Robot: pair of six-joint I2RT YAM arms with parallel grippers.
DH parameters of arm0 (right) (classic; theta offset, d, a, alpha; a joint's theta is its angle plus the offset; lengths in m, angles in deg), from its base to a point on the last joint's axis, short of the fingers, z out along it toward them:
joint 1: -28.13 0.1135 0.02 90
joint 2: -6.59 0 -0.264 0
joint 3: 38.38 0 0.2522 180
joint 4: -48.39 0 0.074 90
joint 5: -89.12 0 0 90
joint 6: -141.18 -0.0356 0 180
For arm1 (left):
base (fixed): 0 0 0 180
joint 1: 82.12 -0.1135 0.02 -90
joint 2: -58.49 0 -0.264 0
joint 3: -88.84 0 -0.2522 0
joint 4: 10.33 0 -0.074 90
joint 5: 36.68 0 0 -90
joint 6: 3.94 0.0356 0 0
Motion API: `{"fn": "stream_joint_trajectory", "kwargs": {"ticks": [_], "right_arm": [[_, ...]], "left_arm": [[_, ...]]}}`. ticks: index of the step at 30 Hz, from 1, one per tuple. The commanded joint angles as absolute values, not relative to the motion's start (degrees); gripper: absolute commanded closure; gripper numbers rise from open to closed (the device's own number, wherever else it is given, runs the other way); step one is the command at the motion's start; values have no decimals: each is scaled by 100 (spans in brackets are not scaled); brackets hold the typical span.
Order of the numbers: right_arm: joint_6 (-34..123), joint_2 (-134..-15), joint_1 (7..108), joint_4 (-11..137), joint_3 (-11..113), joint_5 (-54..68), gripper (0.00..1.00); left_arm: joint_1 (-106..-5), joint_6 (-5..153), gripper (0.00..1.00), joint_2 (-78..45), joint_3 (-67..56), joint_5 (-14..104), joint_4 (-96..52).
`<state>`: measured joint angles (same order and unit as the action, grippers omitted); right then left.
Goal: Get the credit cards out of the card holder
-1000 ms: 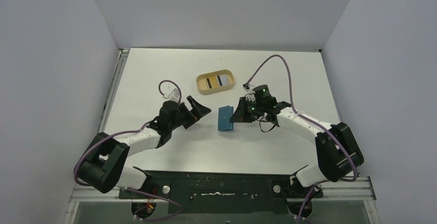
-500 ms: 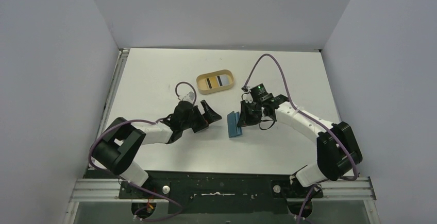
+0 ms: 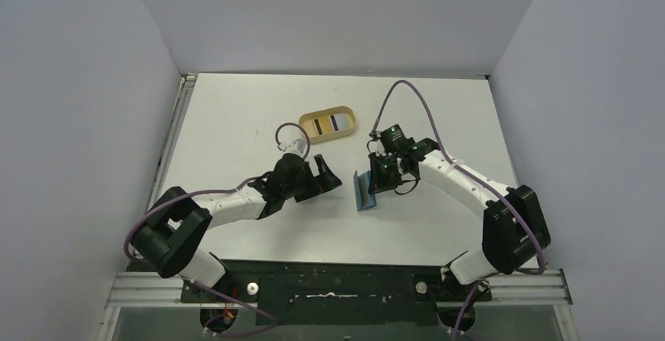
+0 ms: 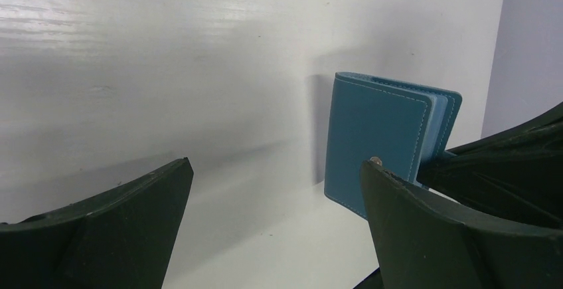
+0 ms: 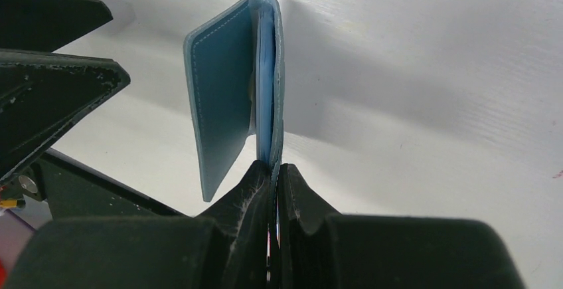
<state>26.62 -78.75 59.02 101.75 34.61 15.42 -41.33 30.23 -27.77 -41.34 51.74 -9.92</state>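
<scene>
The teal card holder point(image 3: 363, 191) is held up above the table, partly open. My right gripper point(image 3: 376, 178) is shut on one of its flaps, pinching that flap and the light blue inner layers point(image 5: 265, 70) between its fingertips point(image 5: 274, 167). The other flap point(image 5: 222, 103) hangs open to the left. My left gripper point(image 3: 329, 176) is open and empty just left of the holder, and the holder's outer cover point(image 4: 375, 139) with its snap shows past my left gripper point(image 4: 275, 163). I cannot tell credit cards from pockets inside the holder.
A tan oval tray point(image 3: 308, 122) holding dark and pale striped items sits behind the holder at the table's middle back. White walls close in the table on three sides. The arm bases and a black rail line the near edge.
The right gripper has turned the raised holder more edge-on and shifted it slightly right and nearer. The left arm has reached rightwards, close to the holder, jaws staying open.
</scene>
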Motion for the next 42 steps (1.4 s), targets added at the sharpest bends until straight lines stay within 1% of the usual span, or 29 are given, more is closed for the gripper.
{"fn": "stream_joint_trajectory", "kwargs": {"ticks": [1,8,14,21,24,25,28,31,32,34,37,39,40,41,42], "right_arm": [[2736,-7988,5933,10309,3754,1325,100],[2723,-8055,5941,10396,3797,1065,100],[2636,-8093,5950,10201,3638,1173,100],[2609,-8093,5958,10147,3526,1149,100],[2604,-8108,5959,10098,3486,1179,100],[2604,-8111,5955,10074,3476,1192,100],[2590,-8121,5958,10030,3426,1229,100],[2574,-8121,5959,9980,3373,1254,100],[2578,-8121,5954,9971,3362,1263,100],[2571,-8113,5955,9941,3336,1287,100],[2560,-8103,5958,9892,3300,1324,100],[2549,-8097,5949,9864,3283,1336,100],[2541,-8088,5950,9851,3272,1336,100],[2540,-8080,5939,9839,3251,1336,100],[2528,-8065,5923,9823,3218,1343,100]], "left_arm": [[-4099,3109,3,-2609,-3880,5337,-1079],[-3972,3025,3,-2637,-3634,5110,-1072],[-3923,2729,3,-3188,-3659,4721,-438],[-3691,2888,4,-3300,-3232,4677,-867],[-3665,2862,4,-3358,-3206,4662,-765],[-3663,2818,6,-3389,-3228,4637,-680],[-3653,2747,16,-3464,-3251,4574,-595],[-3642,2743,39,-3502,-3235,4568,-622],[-3642,2746,44,-3509,-3227,4568,-654],[-3633,2789,49,-3543,-3157,4555,-805],[-3622,2852,50,-3679,-3072,4488,-905],[-3608,2867,59,-3815,-3062,4410,-887],[-3599,2856,68,-3864,-3056,4382,-858],[-3598,2839,83,-3893,-3055,4367,-840],[-3592,2826,100,-3909,-3063,4372,-837]]}}
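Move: The loose front cover of the card holder hangs ajar about 8 cm to the right of my left hand, some 2 cm back and 2 cm lower. The rear half with the cards is 3 cm farther right, and the wooden tray lies about 19 cm ahead of my left hand, 7 cm below. My right hand has that rear half pinched; from it the cover is about 4 cm to the left and 2 cm down. I bring my wide-open left hand about 6 cm to the right and slightly back, bobbing up and down on the way, so its fingers straddle the free edge of the cover. Then I close them on the cover, sinking some 2 cm as I do. My right hand keeps its pinch on the rear half, shifting about 1 cm right and lowering it about 2 cm. ##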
